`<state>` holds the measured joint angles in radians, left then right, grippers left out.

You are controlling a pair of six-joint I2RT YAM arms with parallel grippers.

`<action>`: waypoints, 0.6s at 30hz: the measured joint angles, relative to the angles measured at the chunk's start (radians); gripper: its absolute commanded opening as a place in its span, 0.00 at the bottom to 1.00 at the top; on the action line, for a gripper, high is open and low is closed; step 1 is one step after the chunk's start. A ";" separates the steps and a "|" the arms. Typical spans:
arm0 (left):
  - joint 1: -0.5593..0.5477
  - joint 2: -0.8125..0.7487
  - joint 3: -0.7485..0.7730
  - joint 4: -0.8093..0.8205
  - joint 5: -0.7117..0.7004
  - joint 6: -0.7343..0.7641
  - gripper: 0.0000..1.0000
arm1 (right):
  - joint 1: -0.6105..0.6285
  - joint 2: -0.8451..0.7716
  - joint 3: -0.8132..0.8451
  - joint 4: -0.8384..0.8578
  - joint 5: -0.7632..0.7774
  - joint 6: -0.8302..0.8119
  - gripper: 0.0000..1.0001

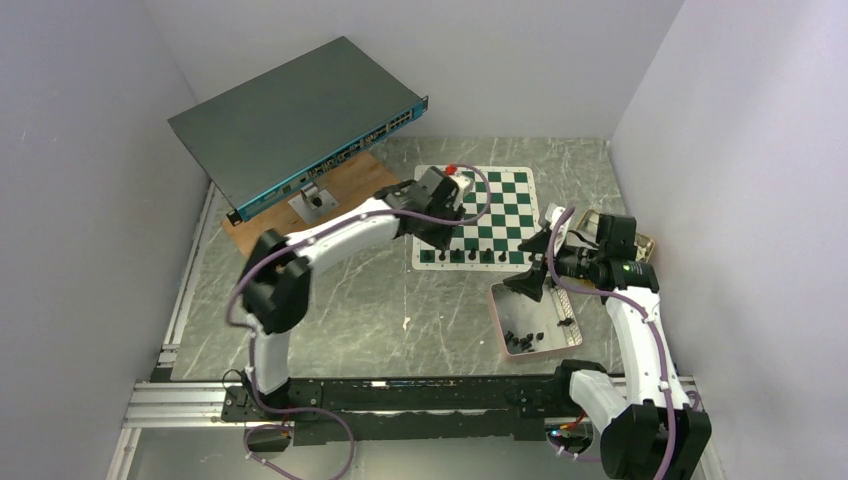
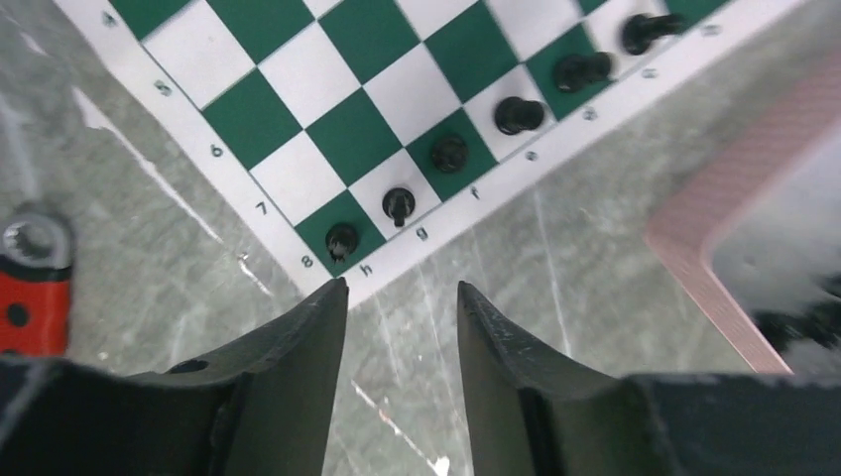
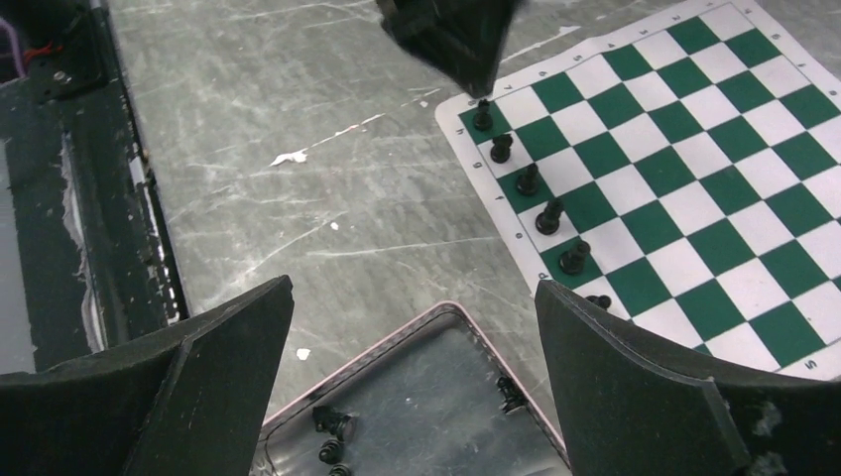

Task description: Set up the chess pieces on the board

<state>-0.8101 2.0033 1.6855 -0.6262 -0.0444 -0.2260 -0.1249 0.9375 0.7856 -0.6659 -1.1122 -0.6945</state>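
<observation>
The board (image 1: 505, 200) lies flat at the back centre, green and white. Several black chess pieces (image 1: 458, 256) stand in a row along its near edge, also seen in the left wrist view (image 2: 449, 152) and the right wrist view (image 3: 548, 216). My left gripper (image 2: 401, 288) hovers just off the board's near-left corner, open, with only table between its fingers; the corner piece (image 2: 342, 239) stands right ahead of its left fingertip. My right gripper (image 3: 414, 288) hangs wide open above the pink-rimmed tray (image 3: 397, 342). A few loose pieces (image 3: 332, 421) lie in the tray.
A tilted grey network switch (image 1: 300, 120) rests on a wooden board (image 1: 345, 180) at the back left. A red part (image 2: 30, 307) sits by the left gripper. Walls close in on both sides, and a metal rail (image 1: 180, 400) runs along the near edge.
</observation>
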 measured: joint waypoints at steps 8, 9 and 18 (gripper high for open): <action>0.003 -0.486 -0.330 0.209 0.108 0.023 0.73 | -0.017 0.013 0.008 -0.187 -0.044 -0.259 1.00; 0.003 -0.544 -0.378 0.235 0.116 0.022 0.76 | -0.017 0.019 0.021 -0.244 -0.049 -0.331 1.00; 0.003 -0.922 -0.679 0.314 0.130 0.050 0.99 | -0.017 0.117 0.113 -0.594 -0.005 -0.748 1.00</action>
<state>-0.8066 1.0817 1.0065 -0.3126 0.0860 -0.1757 -0.1417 1.0546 0.8986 -1.2602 -1.1175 -1.4429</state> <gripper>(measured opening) 0.993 0.994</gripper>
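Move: The left hand hangs empty over the board's near-left corner: the black pawn it has just set is some 7 cm below, 2 cm ahead and 1 cm right, with the corner pawn 4 cm left of that one. The loose black pieces at the near-left of the box lie about 18 cm back and 18 cm right of the left hand; from the right hand, 7 cm back, 4 cm right and 17 cm below. The piece in the box's far-left corner sits 5 cm ahead, 4 cm right of the right hand. Lift the left gripper clear of the pawn row, steeply at first, then sweep it back and left off the board, some 20 cm in all, tilting the fingers up about 30 degrees and opening from half to wide. Meanwhile ease the open right gripper back about 5 cm and slightly down towards the loose pieces, turning it counter-clockwise. ##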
